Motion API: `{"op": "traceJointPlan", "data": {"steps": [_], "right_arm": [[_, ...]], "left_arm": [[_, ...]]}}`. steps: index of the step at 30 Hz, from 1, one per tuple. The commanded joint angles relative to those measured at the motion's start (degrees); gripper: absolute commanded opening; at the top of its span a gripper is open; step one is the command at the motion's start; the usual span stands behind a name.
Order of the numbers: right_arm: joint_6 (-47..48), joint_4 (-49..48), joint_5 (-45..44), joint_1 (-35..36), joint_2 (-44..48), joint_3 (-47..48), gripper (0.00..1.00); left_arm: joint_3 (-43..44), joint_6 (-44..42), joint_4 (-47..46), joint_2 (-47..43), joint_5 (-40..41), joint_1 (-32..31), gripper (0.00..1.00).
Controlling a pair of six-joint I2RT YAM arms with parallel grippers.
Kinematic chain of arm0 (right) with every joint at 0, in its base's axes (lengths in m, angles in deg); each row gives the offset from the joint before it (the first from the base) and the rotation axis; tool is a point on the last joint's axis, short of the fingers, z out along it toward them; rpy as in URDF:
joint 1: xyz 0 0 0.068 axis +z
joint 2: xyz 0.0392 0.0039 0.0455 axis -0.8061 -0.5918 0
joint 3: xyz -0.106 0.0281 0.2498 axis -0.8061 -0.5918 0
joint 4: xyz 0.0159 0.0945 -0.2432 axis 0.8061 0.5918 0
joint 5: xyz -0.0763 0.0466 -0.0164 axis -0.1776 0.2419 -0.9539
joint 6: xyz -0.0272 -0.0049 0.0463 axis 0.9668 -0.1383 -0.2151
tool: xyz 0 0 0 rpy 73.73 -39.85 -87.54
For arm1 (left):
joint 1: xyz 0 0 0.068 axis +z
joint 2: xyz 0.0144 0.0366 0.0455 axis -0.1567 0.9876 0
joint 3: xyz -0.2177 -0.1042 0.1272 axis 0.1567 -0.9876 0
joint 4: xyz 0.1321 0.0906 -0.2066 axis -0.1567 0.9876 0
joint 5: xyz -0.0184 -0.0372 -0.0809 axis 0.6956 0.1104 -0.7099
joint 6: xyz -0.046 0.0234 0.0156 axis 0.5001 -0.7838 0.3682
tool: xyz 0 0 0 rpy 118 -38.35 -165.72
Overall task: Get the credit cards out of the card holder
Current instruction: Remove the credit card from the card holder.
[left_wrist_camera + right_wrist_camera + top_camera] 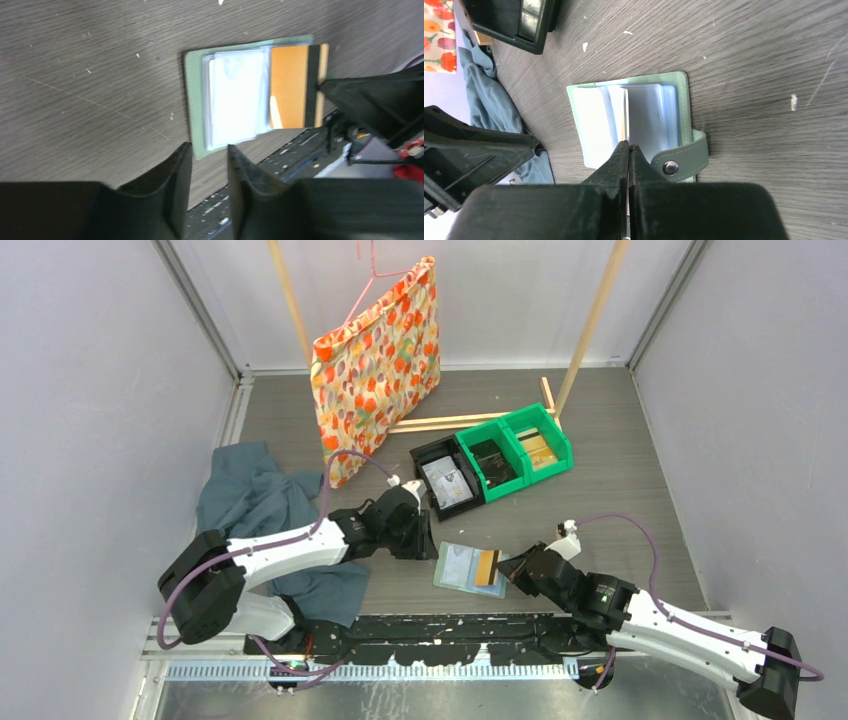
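The sage-green card holder [452, 566] lies open on the table between my two arms, its clear sleeves facing up [235, 95]. An orange credit card [290, 85] with a black stripe is held tilted up over its right half. My right gripper [628, 146] is shut on that card's outer edge, seen edge-on as a thin orange line; from above it sits at the holder's right side [510, 576]. My left gripper [210, 149] hovers just off the holder's left edge, open a little with nothing between its fingers. The snap strap [681, 160] lies flat beside the right fingers.
Two green bins [520, 448] and a black tray [447, 482] stand just beyond the holder. A dark teal cloth [255, 508] is heaped at the left under my left arm. A floral bag [378, 360] hangs at the back. The black base rail [450, 628] runs along the near edge.
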Motion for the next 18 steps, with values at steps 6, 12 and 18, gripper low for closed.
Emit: {"op": "traceJointPlan", "data": {"steps": [6,12,18], "right_arm": [[4.4,-7.8,0.9,0.6,1.1,1.0,0.01],[7.4,-13.1,2.8,0.6,1.8,0.8,0.01],[8.4,-16.7,4.1,0.7,-0.2,0.7,0.01]], "left_arm": [[-0.1,1.2,-5.1,-3.3,-6.8,0.2,0.55],[-3.2,4.6,-13.2,-1.8,-14.2,0.6,0.57],[-6.5,7.5,-23.4,-1.0,-20.3,1.6,0.63]]}}
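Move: The credit card, already out of its pocket, is pinched by its right edge in my right hand. From my left hand its middle is about 11 cm to the right, 2 cm back and 3 cm lower. The open card holder lies 8 cm right of my left hand, 3 cm back and 5 cm down; the black tray is 18 cm ahead and 3 cm right. From my right hand, my left fingers are some 14 cm left, 1 cm forward and slightly higher. I bring my two hands together over the card holder. My right hand keeps its pinch on the credit card and carries it up and left, about 5 cm in all, tilting slightly. My left hand first rises, then reaches right and back towards the card, its fingers opening well over halfway and swinging some 15 degrees from pointing down towards pointing right. ##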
